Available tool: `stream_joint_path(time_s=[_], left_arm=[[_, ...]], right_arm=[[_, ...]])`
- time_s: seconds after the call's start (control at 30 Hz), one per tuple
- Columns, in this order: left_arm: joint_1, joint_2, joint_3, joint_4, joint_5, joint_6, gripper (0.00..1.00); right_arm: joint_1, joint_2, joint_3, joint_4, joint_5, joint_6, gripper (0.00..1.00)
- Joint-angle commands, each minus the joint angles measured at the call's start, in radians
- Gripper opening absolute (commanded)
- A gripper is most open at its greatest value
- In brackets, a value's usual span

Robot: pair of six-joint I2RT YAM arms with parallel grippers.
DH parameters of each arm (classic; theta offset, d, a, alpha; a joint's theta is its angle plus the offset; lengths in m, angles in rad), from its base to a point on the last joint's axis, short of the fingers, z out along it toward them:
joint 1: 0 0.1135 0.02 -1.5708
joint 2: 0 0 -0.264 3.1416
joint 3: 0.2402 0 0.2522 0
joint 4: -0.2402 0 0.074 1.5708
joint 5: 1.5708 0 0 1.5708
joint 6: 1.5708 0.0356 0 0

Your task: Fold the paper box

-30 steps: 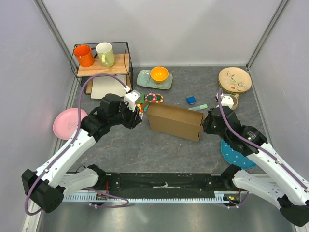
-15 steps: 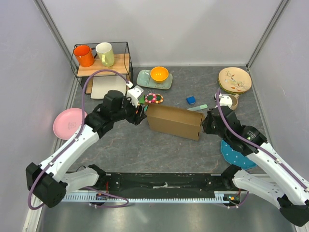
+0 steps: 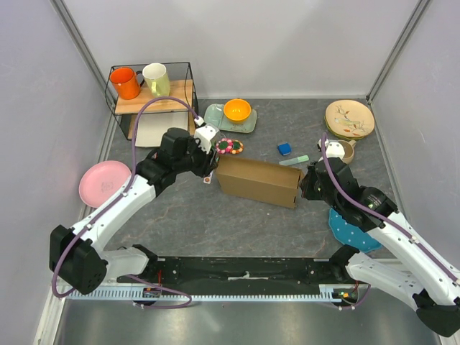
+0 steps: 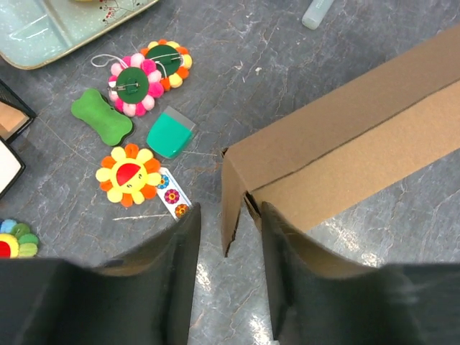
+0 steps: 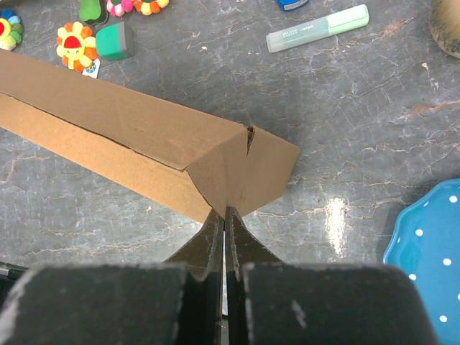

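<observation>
The paper box is a long brown cardboard shape lying across the middle of the table. My left gripper is at its left end and open. In the left wrist view a loose end flap hangs between the two fingers of the left gripper, and the right finger lies close against the box's end. My right gripper is at the box's right end. In the right wrist view the right gripper is shut, its tips touching the lower corner of the end flap.
Flower toys, a green bone shape and a teal block lie just left of the box. A wire shelf with mugs, a tray with an orange bowl, a pink plate, a patterned plate, a highlighter and a blue dotted plate surround it.
My left arm has swung toward the back and right, bringing its gripper around the box's left end flap. The box's left end shifted slightly. The right arm has not moved.
</observation>
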Motion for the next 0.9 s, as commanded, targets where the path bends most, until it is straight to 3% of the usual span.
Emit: stream_joint_path(time_s=[0.0,0.1,0.17,0.4,0.77,0.87], left_arm=[[0.009,-0.002,0.050,0.052,-0.017,0.034,0.30],[0.009,-0.014,0.047,0.046,0.004,0.025,0.08],[0.009,-0.020,0.050,0.026,0.017,0.020,0.02],[0.009,-0.020,0.105,-0.138,0.116,-0.003,0.02],[0.009,0.012,0.145,-0.272,0.141,-0.010,0.02],[0.009,0.036,0.160,-0.282,0.141,-0.013,0.02]], right_arm=[[-0.003,-0.013,0.006,0.023,0.000,-0.012,0.00],[-0.003,-0.008,0.012,0.023,0.000,-0.007,0.00],[-0.003,-0.003,0.015,0.023,-0.004,-0.007,0.00],[-0.003,0.001,0.010,0.015,-0.023,0.008,0.02],[-0.003,0.020,0.049,-0.029,0.055,-0.030,0.42],[-0.001,0.038,0.067,-0.031,0.072,-0.041,0.47]])
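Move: The box's left end flap is right at my left fingertips, about 1 cm to the right, between the open fingers. The teal eraser is some 13 cm ahead and 2 cm right of that hand, the yellow flower 13 cm ahead and 4 cm left, both about 17 cm below. My right fingers already pinch the box's right end flap; from them the marker lies roughly 20 cm ahead, 2 cm right and 21 cm down. I shut my left fingers on the box's left end flap almost on the spot, then draw it back towards me about 3 cm, rising slightly and tipping the fingers a little further down. Once that pull is under way, my right hand, staying nearly in place, opens about halfway and lets go of the right end flap. ##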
